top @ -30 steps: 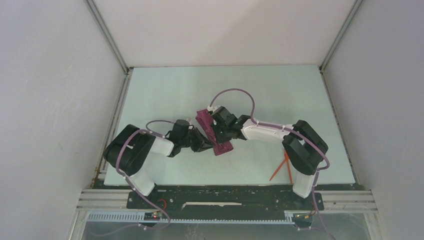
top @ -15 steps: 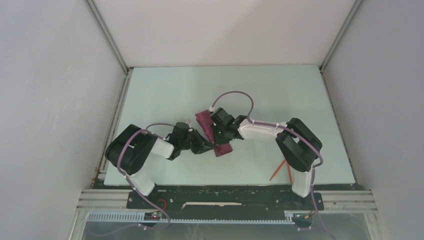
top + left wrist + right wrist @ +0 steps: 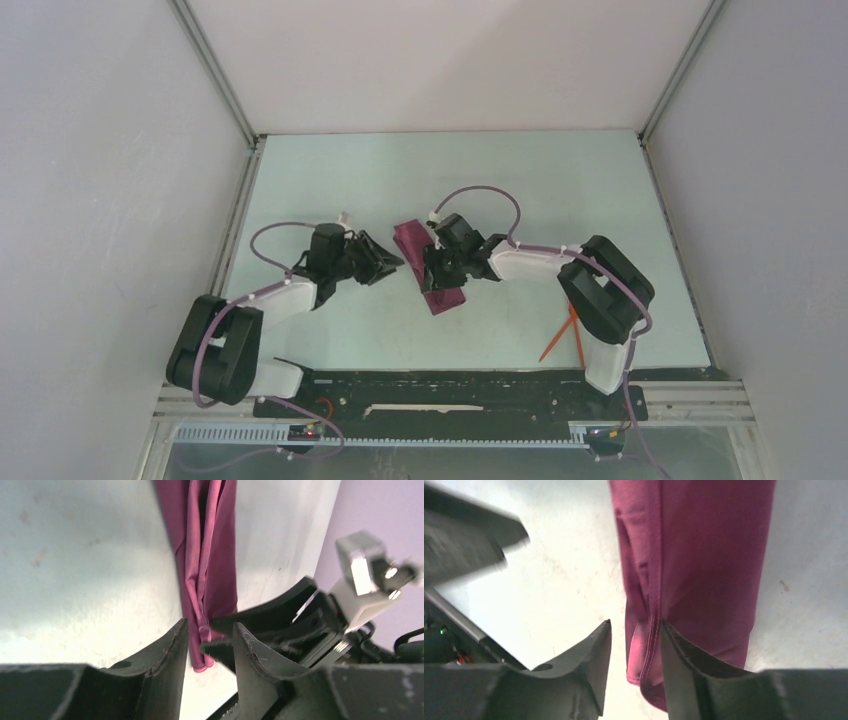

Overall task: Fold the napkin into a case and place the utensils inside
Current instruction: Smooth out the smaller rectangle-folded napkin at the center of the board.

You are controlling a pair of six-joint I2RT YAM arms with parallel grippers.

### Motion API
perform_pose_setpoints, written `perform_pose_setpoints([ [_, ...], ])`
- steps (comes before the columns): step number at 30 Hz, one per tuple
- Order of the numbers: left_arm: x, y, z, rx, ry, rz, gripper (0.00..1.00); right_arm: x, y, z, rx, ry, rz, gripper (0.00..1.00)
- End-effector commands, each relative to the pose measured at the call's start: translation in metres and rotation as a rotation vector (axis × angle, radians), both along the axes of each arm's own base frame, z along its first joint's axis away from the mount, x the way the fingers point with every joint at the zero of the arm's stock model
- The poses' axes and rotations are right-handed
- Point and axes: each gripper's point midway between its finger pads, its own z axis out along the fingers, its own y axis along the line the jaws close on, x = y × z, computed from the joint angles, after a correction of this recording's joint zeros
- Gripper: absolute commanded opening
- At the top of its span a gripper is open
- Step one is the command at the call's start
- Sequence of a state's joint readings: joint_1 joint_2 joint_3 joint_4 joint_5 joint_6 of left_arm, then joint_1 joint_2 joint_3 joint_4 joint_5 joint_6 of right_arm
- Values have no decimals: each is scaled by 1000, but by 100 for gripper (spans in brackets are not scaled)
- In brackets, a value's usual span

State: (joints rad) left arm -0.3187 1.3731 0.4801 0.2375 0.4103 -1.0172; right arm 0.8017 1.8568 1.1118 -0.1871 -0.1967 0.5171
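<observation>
The plum-purple napkin [image 3: 420, 255] lies folded into a narrow flat case, slanting across the middle of the table; it also shows in the left wrist view as the napkin [image 3: 205, 555] and in the right wrist view as the napkin [image 3: 704, 555]. My right gripper [image 3: 434, 276] hovers over its near half, open, with the cloth's hemmed edge below the gap of that gripper [image 3: 634, 626]. My left gripper [image 3: 393, 263] stands open just left of the strip, holding nothing [image 3: 210, 629]. The orange-red utensils [image 3: 563, 338] lie crossed near the right arm's base, partly hidden by it.
The pale green table [image 3: 330, 180] is boxed in by grey walls on three sides, with metal rails along its left and right edges. A black base plate [image 3: 450, 395] runs along the near edge. The right gripper's body [image 3: 290, 620] sits close in front of my left fingers.
Both grippers have opened and let go of the napkin. The left arm has pulled back to the left, away from the strip. The right gripper stays over the cloth.
</observation>
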Motion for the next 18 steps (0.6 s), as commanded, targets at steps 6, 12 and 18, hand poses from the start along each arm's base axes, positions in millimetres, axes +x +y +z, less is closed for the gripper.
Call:
perform_pose_setpoints([
  [6,22,34,29,82,-94,35,41,43,17,87,157,-287,58,65],
  [12,14,42,24,84,-80,41,40,100,24,92,158,-340,-12,70],
  [18,6,46,23,83,-85,44,40,138,40,82,120,-341,-26,68],
])
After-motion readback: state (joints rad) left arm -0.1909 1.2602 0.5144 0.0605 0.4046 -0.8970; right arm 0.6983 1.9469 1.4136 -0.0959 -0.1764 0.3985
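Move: The folded napkin lies just under the right hand. Its middle is about 4 cm ahead, 1 cm right and 2 cm below, and its far end about 13 cm ahead and 5 cm left. The left gripper stands some 6 cm to the right hand's left and 2 cm ahead. The orange utensils lie about 30 cm right and 9 cm back. From the left hand, the napkin's middle is about 7 cm right, 2 cm ahead and 5 cm below. Upward first, then sweeping forward about 12 cm, the right hand leaves the near half of the napkin and travels over it towards its far end, rising 8 cm in all and drifting slightly left. Its fingers spread wider and swing some 20 degrees forward and up. The left hand backs away from the napkin's left side, about 4.5 cm left and slightly up, fingers still part open. ##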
